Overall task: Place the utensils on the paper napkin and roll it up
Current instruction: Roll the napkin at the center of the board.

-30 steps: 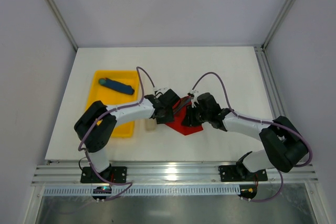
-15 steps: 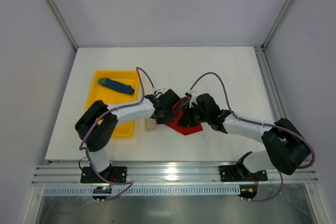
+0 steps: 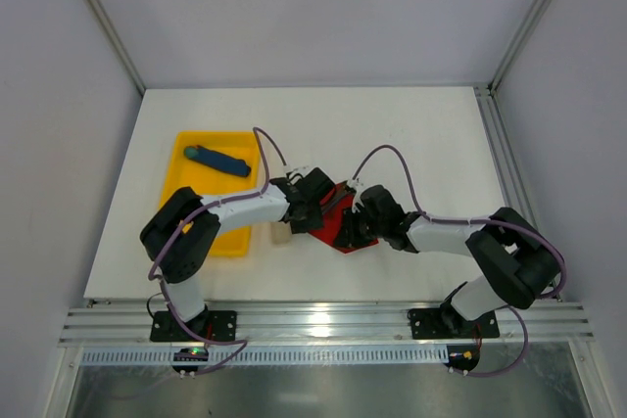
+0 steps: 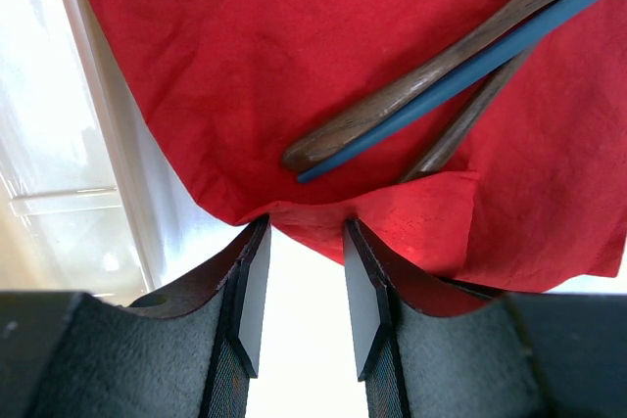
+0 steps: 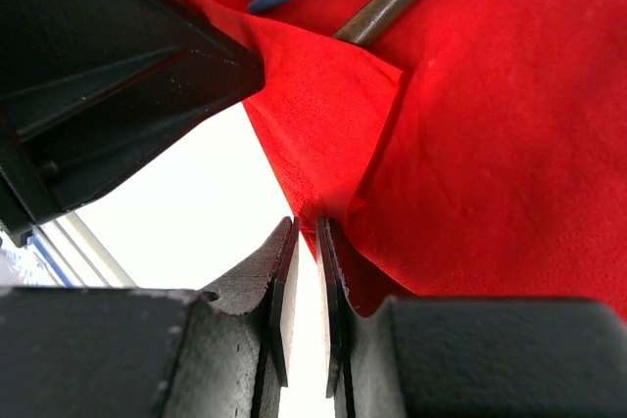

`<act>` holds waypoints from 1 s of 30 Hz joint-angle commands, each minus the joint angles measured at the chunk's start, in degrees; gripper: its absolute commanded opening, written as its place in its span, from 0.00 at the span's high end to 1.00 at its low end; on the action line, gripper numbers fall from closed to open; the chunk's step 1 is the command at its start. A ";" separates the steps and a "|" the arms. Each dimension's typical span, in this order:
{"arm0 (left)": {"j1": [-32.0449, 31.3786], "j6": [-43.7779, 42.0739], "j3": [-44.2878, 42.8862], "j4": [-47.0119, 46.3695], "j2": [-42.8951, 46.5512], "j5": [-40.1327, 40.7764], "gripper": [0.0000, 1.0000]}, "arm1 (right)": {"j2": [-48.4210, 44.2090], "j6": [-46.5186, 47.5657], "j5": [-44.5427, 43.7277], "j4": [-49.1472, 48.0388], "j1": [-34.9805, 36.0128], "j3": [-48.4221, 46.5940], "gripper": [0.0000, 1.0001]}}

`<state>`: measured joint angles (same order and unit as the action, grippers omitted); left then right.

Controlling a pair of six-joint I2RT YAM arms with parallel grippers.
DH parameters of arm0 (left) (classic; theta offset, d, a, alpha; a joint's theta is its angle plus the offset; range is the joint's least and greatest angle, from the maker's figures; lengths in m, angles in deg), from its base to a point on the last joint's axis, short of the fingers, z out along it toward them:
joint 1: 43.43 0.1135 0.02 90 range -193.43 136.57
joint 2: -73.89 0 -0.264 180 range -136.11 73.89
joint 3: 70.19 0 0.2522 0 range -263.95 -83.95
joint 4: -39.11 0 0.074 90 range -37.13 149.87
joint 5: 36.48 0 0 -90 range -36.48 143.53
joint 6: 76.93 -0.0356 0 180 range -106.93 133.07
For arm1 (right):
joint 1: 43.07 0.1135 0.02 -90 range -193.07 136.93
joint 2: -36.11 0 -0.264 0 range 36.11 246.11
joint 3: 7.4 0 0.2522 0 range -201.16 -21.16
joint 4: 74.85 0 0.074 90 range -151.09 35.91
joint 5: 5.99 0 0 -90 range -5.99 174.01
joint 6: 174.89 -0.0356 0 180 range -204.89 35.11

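Note:
The paper napkin [image 3: 345, 240] lies red on the white table between both arms, one corner folded over [image 4: 421, 217]. On it rest the utensils: a brown wooden handle [image 4: 421, 85], a second brown piece [image 4: 460, 124], and a thin blue stick [image 4: 490, 51] alongside. My left gripper [image 4: 304, 227] is open, with its tips at the napkin's near edge and both napkin and table showing between the pads. My right gripper [image 5: 306, 227] is shut on the point of the napkin's folded flap [image 5: 328, 115]. It sits close to the left gripper's black finger [image 5: 127, 75]. In the top view the utensils are partly hidden under the grippers.
A yellow tray [image 3: 186, 159] stands left of the napkin and holds a blue stick-shaped object [image 3: 217, 160] with a teal end. A small pale block [image 3: 280, 235] sits between tray and napkin. Grey walls enclose the table.
My right gripper has come down over the napkin and slightly toward the near table edge, and its jaws have narrowed onto the folded flap. The left arm has stayed put.

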<state>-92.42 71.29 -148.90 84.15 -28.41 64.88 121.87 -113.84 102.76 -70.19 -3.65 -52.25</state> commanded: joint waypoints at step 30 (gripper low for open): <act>-2.60 -6.10 4.30 -14.30 9.67 -13.00 0.58 | -12.54 -1.72 -10.66 14.11 0.22 6.04 0.80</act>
<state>-94.37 67.68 -146.36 75.61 -19.69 57.60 110.04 -115.28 94.43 -60.25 -3.54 -46.90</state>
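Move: The right hand already has the napkin's near folded edge at its nearly shut fingertips; the napkin's middle lies about 7 cm ahead of it, level left to right and 1 cm lower, with the utensils' middle roughly 11 cm straight ahead. The left hand's parted fingertips are at the fold's left end, the napkin's middle some 4 cm ahead and 7 cm right, 1 cm down. The clear tray stands about 8 cm to the left hand's left and 1 cm farther out. Keeping the napkin's folded edge at its nearly shut fingertips, the right hand drags it low along the board to the right, about 4.5 cm, and then somewhat back too, turning slightly clockwise. The left hand first presses down slightly at the fold's left end and edges back, then lifts off, rising some 6 cm while swinging about 4 cm right and tilting its left side down, fingers still parted. ##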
